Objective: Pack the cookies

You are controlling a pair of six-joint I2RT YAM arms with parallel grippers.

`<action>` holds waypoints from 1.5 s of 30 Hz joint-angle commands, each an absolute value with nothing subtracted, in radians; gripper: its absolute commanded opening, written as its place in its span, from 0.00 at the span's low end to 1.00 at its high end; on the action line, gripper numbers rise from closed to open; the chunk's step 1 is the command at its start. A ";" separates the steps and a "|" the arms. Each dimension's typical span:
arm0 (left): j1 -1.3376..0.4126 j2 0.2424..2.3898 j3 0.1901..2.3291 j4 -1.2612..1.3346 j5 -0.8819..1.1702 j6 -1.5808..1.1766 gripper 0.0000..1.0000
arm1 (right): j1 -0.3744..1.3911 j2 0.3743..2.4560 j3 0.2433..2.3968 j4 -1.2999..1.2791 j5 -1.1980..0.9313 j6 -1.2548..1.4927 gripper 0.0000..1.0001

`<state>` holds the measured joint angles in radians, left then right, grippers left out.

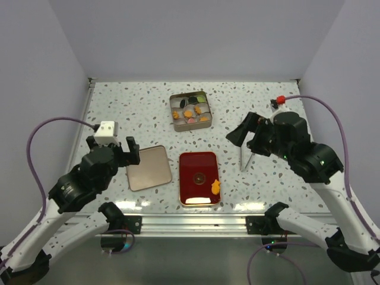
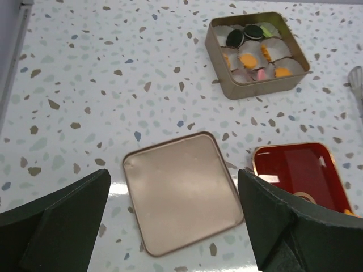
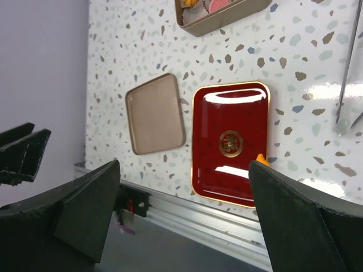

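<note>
Several cookies (image 1: pixel 191 110) in orange, black, pink and green lie in paper cups inside a square gold tin (image 1: pixel 174 119) at the back centre, also seen as cookies (image 2: pixel 249 56) in the left wrist view. One irregular orange cookie (image 1: pixel 215 187) rests on the near right edge of the red tray (image 1: pixel 196 169); the right wrist view shows only a tip of this cookie (image 3: pixel 261 160). My left gripper (image 1: pixel 113 148) hovers open above the tin's lid (image 2: pixel 181 192). My right gripper (image 1: pixel 246 135) is open and raised at the right, holding nothing.
The flat gold lid (image 1: pixel 148 167) lies left of the red tray. Metal tongs (image 1: pixel 244 157) lie on the table right of the tray, under the right gripper. Grey walls close in the left, back and right; an aluminium rail (image 1: pixel 196 222) runs along the near edge.
</note>
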<state>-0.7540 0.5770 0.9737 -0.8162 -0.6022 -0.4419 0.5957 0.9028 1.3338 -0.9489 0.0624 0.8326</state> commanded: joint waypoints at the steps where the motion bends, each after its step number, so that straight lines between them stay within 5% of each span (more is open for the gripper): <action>1: -0.755 0.670 0.859 -0.530 -0.728 -0.255 1.00 | 0.598 1.001 1.414 -0.928 0.057 0.652 0.99; 6: -0.662 0.857 0.681 -0.185 -0.753 -0.082 1.00 | 0.598 1.104 1.453 -0.896 -0.032 0.535 0.99; 11: -0.309 0.906 0.493 0.102 -0.506 -0.140 1.00 | 0.598 1.173 1.488 -0.881 -0.104 0.468 0.99; 22: -0.199 1.158 0.279 0.696 -0.455 -0.051 1.00 | 0.597 1.201 1.468 -0.850 -0.041 0.446 0.99; 29: -0.183 1.115 0.466 0.372 -0.485 -0.181 1.00 | 0.597 1.360 1.546 -0.951 -0.119 0.454 0.99; 36: -0.170 1.121 0.624 -0.137 -0.267 -0.279 1.00 | 0.598 1.509 1.679 -1.064 -0.137 0.463 0.99; 45: -0.085 1.114 0.612 -0.336 -0.232 -0.406 0.97 | 0.598 1.566 1.737 -1.141 -0.146 0.376 0.99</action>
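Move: The beige tray lies below the left hand, about 4 cm ahead, 5 cm to its right and 27 cm down. From that hand the red tray is roughly 28 cm right and 1 cm back, and the cookie box 31 cm ahead and 25 cm right. From the right hand, the beige tray is about 35 cm left, 4 cm ahead and 32 cm down; the orange cookie is 5 cm back and 7 cm left, the red tray 13 cm left and 1 cm back. Empty and open, the left hand drops about 20 cm to the beige tray's far-left corner, working forward and left; it bobs up some 7 cm, then sinks again while drawing back 5 cm and tipping its fingers down. The right hand, also open, sinks and reaches forward and left, about 8 cm each way, towards the beige tray and cookie box, swinging some 20 degrees counter-clockwise. ##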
